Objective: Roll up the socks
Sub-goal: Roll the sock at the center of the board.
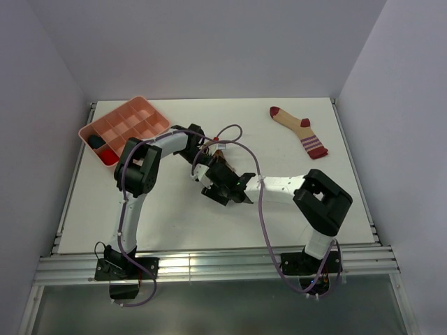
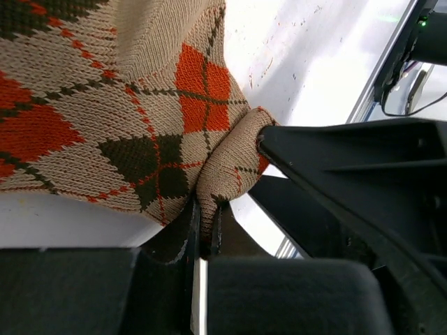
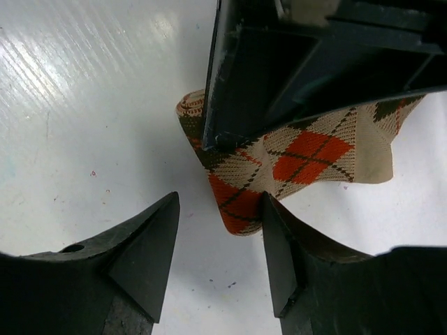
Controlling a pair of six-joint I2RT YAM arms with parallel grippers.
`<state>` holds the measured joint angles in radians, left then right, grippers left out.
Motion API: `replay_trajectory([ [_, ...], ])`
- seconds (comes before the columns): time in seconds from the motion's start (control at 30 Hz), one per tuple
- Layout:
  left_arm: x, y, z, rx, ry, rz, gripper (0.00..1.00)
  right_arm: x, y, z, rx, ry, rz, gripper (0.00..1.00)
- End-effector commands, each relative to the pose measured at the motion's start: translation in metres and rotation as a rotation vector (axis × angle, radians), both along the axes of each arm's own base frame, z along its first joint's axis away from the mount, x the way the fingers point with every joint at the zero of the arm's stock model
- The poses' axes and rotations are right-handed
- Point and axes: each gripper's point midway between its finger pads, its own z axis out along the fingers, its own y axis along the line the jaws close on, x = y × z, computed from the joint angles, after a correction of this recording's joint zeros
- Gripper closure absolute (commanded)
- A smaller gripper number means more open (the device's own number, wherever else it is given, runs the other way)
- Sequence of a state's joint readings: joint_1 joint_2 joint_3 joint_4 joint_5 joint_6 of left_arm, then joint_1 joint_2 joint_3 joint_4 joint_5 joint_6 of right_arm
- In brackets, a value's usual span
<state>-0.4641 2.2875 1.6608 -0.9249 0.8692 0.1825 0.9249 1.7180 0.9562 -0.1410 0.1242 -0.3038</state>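
Note:
In the left wrist view the argyle sock, tan with orange and brown diamonds, lies on the white table, and my left gripper is shut on a pinched fold of it. The right wrist view shows the same sock hanging partly folded below the left gripper's dark body. My right gripper is open around its lowest orange corner, and the right finger touches the fabric. From above, both grippers meet mid-table and hide most of this sock. The second sock, tan with dark red toe and striped cuff, lies flat at the back right.
A pink compartment tray stands at the back left, holding a dark bundle and a red bundle. Purple cables loop over both arms. Grey walls close in the table on three sides.

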Motion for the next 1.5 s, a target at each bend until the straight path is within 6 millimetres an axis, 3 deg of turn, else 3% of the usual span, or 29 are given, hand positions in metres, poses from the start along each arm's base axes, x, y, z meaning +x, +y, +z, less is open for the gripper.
replay_trajectory([
  [0.0, 0.004, 0.02, -0.033, 0.116, -0.04, -0.037, 0.99, 0.005, 0.011, 0.008, -0.017, -0.02, 0.006, 0.43],
  [0.23, -0.003, 0.032, -0.039, 0.133, -0.001, -0.06, 0.99, 0.005, -0.006, -0.011, -0.117, -0.012, -0.042, 0.43],
  [0.4, -0.004, 0.031, -0.04, 0.121, 0.011, -0.062, 0.99, 0.005, -0.006, -0.015, -0.14, -0.008, -0.025, 0.44],
  [0.6, -0.003, 0.029, -0.035, 0.105, 0.005, -0.061, 0.99, 0.008, -0.007, -0.025, -0.19, -0.005, -0.01, 0.65],
  [0.67, -0.004, 0.028, -0.033, 0.099, 0.002, -0.059, 0.99, 0.005, -0.007, -0.029, -0.201, 0.017, 0.01, 0.82],
  [0.73, -0.001, 0.027, -0.029, 0.086, -0.019, -0.052, 0.93, 0.003, -0.005, -0.03, -0.201, 0.033, 0.03, 0.97],
  [0.77, -0.001, 0.027, -0.029, 0.089, -0.015, -0.042, 0.84, -0.002, -0.004, -0.031, -0.197, 0.058, 0.047, 1.0],
  [0.9, 0.018, 0.028, -0.012, 0.09, -0.126, 0.023, 0.63, -0.008, 0.004, -0.028, -0.154, 0.154, 0.094, 1.0],
  [0.97, 0.03, 0.027, -0.007, 0.082, -0.185, 0.084, 0.56, -0.011, 0.003, -0.027, -0.15, 0.199, 0.106, 1.0],
  [1.03, 0.058, 0.031, 0.012, 0.061, -0.307, 0.161, 0.54, -0.014, 0.012, -0.024, -0.101, 0.254, 0.135, 1.0],
  [1.07, 0.06, 0.035, 0.013, 0.074, -0.304, 0.215, 0.53, -0.017, 0.01, -0.024, -0.103, 0.281, 0.138, 1.0],
  [1.1, 0.074, 0.04, 0.032, 0.055, -0.369, 0.266, 0.47, -0.018, 0.015, -0.023, -0.086, 0.307, 0.154, 1.0],
  [1.13, 0.077, 0.048, 0.032, 0.072, -0.395, 0.3, 0.44, -0.018, 0.014, -0.024, -0.087, 0.323, 0.154, 1.0],
  [1.17, 0.092, 0.047, 0.043, 0.05, -0.433, 0.379, 0.43, -0.021, 0.011, -0.025, -0.099, 0.346, 0.158, 1.0],
  [1.3, 0.123, 0.075, 0.089, 0.018, -0.592, 0.582, 0.41, -0.023, 0.015, -0.026, -0.071, 0.413, 0.178, 1.0],
  [1.37, 0.129, 0.09, 0.092, 0.051, -0.628, 0.674, 0.41, -0.027, 0.014, -0.027, -0.057, 0.463, 0.182, 1.0],
  [1.4, 0.137, 0.097, 0.113, 0.022, -0.702, 0.72, 0.41, -0.026, 0.016, -0.025, -0.046, 0.481, 0.187, 1.0],
  [1.47, 0.134, 0.112, 0.11, 0.053, -0.739, 0.789, 0.41, -0.035, 0.017, -0.022, -0.013, 0.568, 0.207, 1.0],
])
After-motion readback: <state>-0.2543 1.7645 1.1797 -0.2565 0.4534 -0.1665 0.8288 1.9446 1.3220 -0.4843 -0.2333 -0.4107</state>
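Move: The sock's rolled end sits about 2 cm ahead of the open right hand's fingertips and 1 cm below them, already pinched between the left fingers. The sock's flat part runs on farther out, its middle some 8 cm ahead and 2 cm to the right of the right hand. The pink box stands about 27 cm to the left of the left hand and 13 cm farther out. Right reaches 2 cm forward-down, pinches the sock's roll, drags it 3 cm left; left releases, retreating 15 cm forward-left, rising. ##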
